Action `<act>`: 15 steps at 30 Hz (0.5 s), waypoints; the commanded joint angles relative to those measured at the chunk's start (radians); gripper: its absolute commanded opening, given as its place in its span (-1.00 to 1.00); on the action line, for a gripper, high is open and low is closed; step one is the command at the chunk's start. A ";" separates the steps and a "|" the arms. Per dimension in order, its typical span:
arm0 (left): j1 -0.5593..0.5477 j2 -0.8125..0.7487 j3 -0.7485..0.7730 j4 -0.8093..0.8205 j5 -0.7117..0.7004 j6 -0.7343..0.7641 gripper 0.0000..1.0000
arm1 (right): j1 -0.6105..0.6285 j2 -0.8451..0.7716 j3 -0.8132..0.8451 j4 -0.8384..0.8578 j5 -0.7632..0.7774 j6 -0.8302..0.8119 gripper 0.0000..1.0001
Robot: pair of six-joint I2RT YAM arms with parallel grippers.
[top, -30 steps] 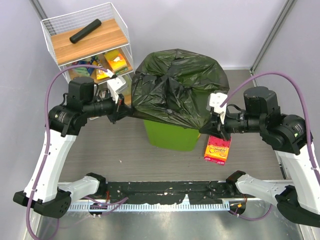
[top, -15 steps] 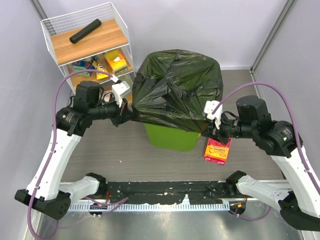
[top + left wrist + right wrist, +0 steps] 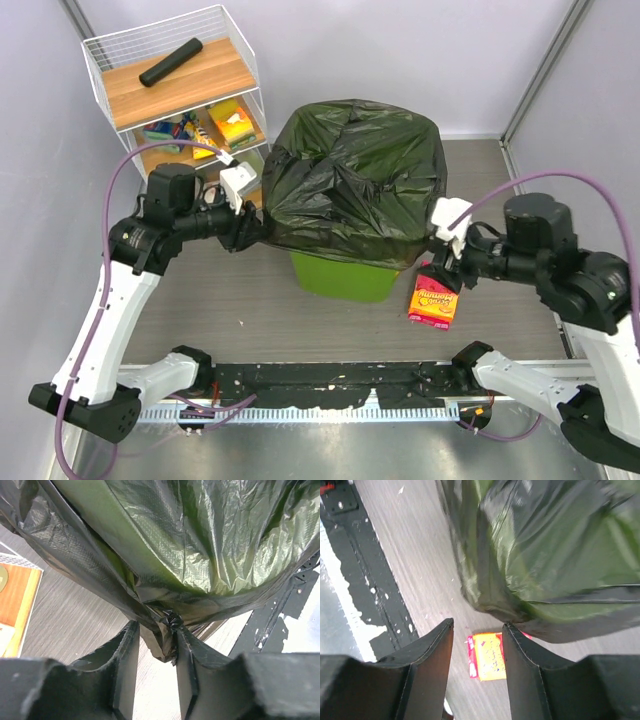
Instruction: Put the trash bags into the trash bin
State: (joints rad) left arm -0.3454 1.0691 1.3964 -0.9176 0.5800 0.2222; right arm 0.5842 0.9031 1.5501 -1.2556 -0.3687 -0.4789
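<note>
The black trash bag point(image 3: 355, 180) is draped over the lime-green trash bin point(image 3: 345, 275), whose lower front wall shows below the plastic. My left gripper point(image 3: 250, 232) is at the bag's left hem. In the left wrist view that gripper point(image 3: 156, 630) is open, and a crumpled corner of the bag point(image 3: 200, 540) hangs between the jaws against one finger point(image 3: 187, 655). My right gripper point(image 3: 437, 270) sits just off the bag's right hem. In the right wrist view it point(image 3: 478, 625) is open and empty, with the bag point(image 3: 545, 555) above its fingertips.
A red and yellow sponge box point(image 3: 436, 297) lies on the table right of the bin, also seen between the right jaws point(image 3: 490, 655). A white wire shelf rack point(image 3: 175, 80) with a black roll point(image 3: 170, 62) stands back left. A black strip point(image 3: 330, 378) runs along the near edge.
Both grippers have opened and released the bag's hem. The right gripper has drawn back to the right, away from the bag. The left gripper stayed close to the hem.
</note>
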 commanded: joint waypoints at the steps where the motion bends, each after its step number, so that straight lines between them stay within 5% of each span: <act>1: 0.003 -0.008 0.053 0.013 0.000 0.025 -0.17 | -0.006 -0.001 0.158 0.008 0.028 0.016 -0.02; 8: 0.003 -0.029 0.078 -0.001 0.001 0.031 0.50 | -0.032 0.075 0.266 0.142 0.290 0.184 0.00; 15: 0.005 -0.055 0.095 0.034 -0.054 0.037 0.70 | -0.129 0.155 0.312 0.194 0.303 0.322 0.02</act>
State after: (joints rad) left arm -0.3454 1.0412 1.4414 -0.9253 0.5617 0.2459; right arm 0.5011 1.0195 1.8400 -1.1381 -0.1287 -0.2726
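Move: The trash bag's left near corner is between my left fingers, barely 1 cm ahead and 1 cm right. From that hand the trash bin's middle is about 10 cm ahead, 20 cm right, 15 cm below; the shelf is some 24 cm ahead, 14 cm left. From my right hand, the bin is roughly 19 cm ahead, 15 cm left, 15 cm below, the bag's right near corner about 3 cm ahead and 2 cm left, the red box 5 cm ahead, 3 cm right, 30 cm below. With my right hand, already off the bag and half open, I rise about 10 cm, easing slightly right, then sweep some 6 cm forward along the bag's right side, turning clockwise about 20 degrees and tipping the fingers up a little. My left fingers spread wide, let go of the bag's bunched left corner, and that hand lifts about 2 cm. ##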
